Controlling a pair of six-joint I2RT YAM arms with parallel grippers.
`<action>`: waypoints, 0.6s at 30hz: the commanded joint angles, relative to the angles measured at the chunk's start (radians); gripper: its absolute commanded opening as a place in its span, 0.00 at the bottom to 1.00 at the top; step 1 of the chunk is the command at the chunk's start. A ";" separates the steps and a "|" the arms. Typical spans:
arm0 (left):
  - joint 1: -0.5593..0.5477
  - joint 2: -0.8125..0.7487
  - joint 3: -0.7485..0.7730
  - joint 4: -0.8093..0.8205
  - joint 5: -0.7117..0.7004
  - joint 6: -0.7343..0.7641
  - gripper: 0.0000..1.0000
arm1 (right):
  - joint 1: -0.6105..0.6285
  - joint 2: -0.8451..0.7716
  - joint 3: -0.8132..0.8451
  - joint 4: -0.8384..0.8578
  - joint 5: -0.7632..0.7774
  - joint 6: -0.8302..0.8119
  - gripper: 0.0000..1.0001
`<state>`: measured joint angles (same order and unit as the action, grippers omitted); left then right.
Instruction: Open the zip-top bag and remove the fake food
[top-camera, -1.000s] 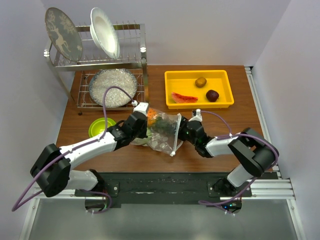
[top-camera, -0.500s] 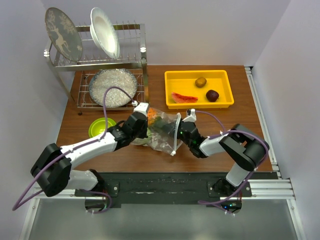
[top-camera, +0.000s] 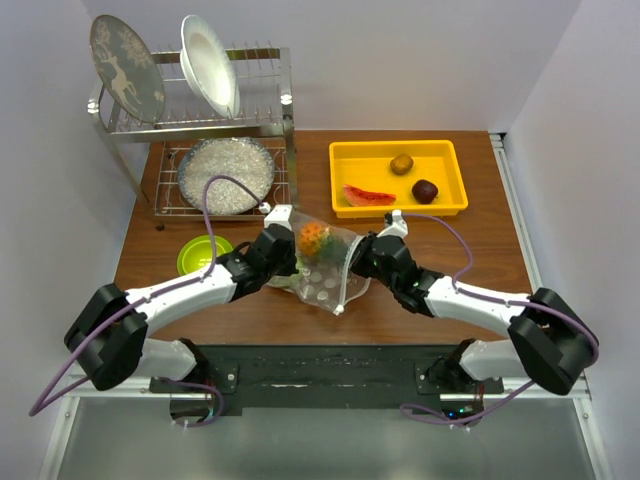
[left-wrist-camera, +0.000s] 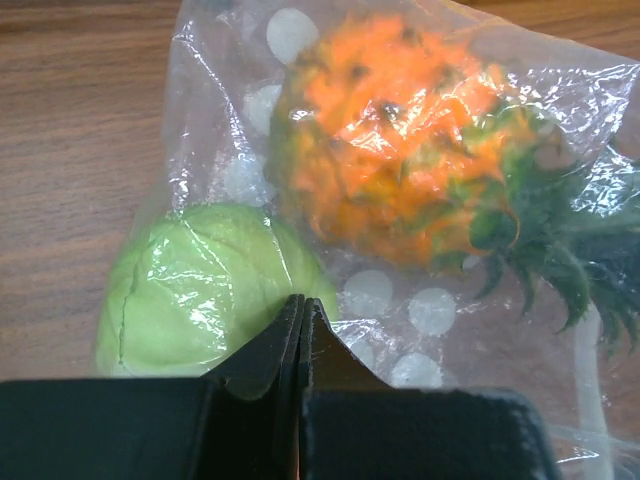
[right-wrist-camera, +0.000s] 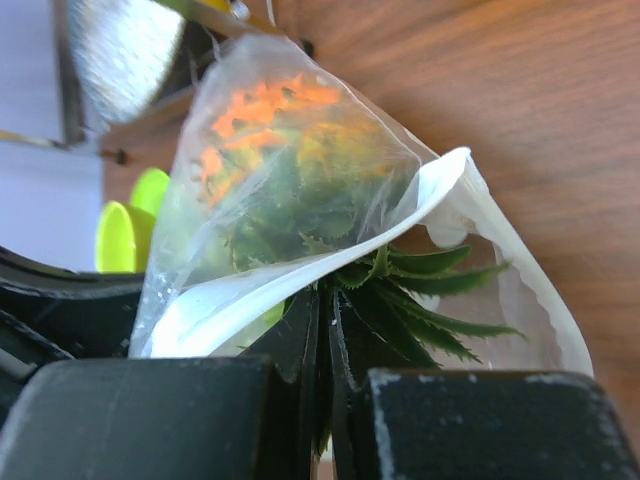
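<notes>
The clear white-dotted zip-top bag (top-camera: 325, 272) lies at the table's middle, its mouth open toward the right. Inside are the orange pineapple (top-camera: 313, 237) and a green round fruit (left-wrist-camera: 195, 290). My left gripper (top-camera: 289, 262) is shut, pinching the bag's plastic (left-wrist-camera: 400, 300) at its closed end. My right gripper (top-camera: 356, 258) is shut on the pineapple's green leaves (right-wrist-camera: 420, 300), which stick out of the bag's white zip edge (right-wrist-camera: 300, 285). The watermelon slice (top-camera: 368, 196), brown kiwi (top-camera: 402, 164) and dark ball (top-camera: 425, 191) lie in the yellow tray (top-camera: 450, 160).
A lime-green bowl (top-camera: 203, 253) stands left of the bag, close to my left arm. A dish rack (top-camera: 285, 110) with plates and a metal bowl (top-camera: 225, 175) stands at the back left. The yellow tray is at the back right.
My right arm has stretched out, its elbow swinging right and down, while its gripper stays at the bag's mouth. The bag has shifted slightly and the pineapple shows more.
</notes>
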<state>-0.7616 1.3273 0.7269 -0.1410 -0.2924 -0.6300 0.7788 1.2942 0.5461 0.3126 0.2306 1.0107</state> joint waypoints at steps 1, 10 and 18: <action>0.005 0.030 -0.041 -0.077 -0.025 -0.050 0.00 | -0.001 -0.044 0.075 -0.242 -0.017 -0.079 0.00; 0.025 0.036 -0.040 -0.068 -0.044 -0.062 0.00 | -0.001 -0.220 0.129 -0.484 -0.065 -0.219 0.00; 0.038 0.052 -0.043 -0.054 -0.048 -0.065 0.00 | -0.001 -0.320 0.158 -0.667 -0.090 -0.280 0.00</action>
<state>-0.7414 1.3441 0.7216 -0.1081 -0.3008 -0.6964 0.7784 1.0325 0.6472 -0.2340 0.1452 0.7856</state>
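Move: The pineapple's body lies inside the clear bag, some 11 cm to the left of the right hand, 5 cm ahead and 6 cm lower; the right fingers already grip its leafy crown. The bag's white-edged mouth is about 2 cm left of that hand and 4 cm back, the yellow bin about 20 cm ahead and 10 cm right. From the left hand, already pinching the bag by the green cabbage, the pineapple's body is about 7 cm ahead and 5 cm right. The pineapple is drawn by its crown towards the bag's mouth: the right hand, still gripping the leaves, pulls back and to its right some 7 cm, rising slightly late on, while its left side dips and it turns counter-clockwise, about 20 degrees altogether. The left fingers keep their pinch on the bag beside the cabbage, giving barely a centimetre. ##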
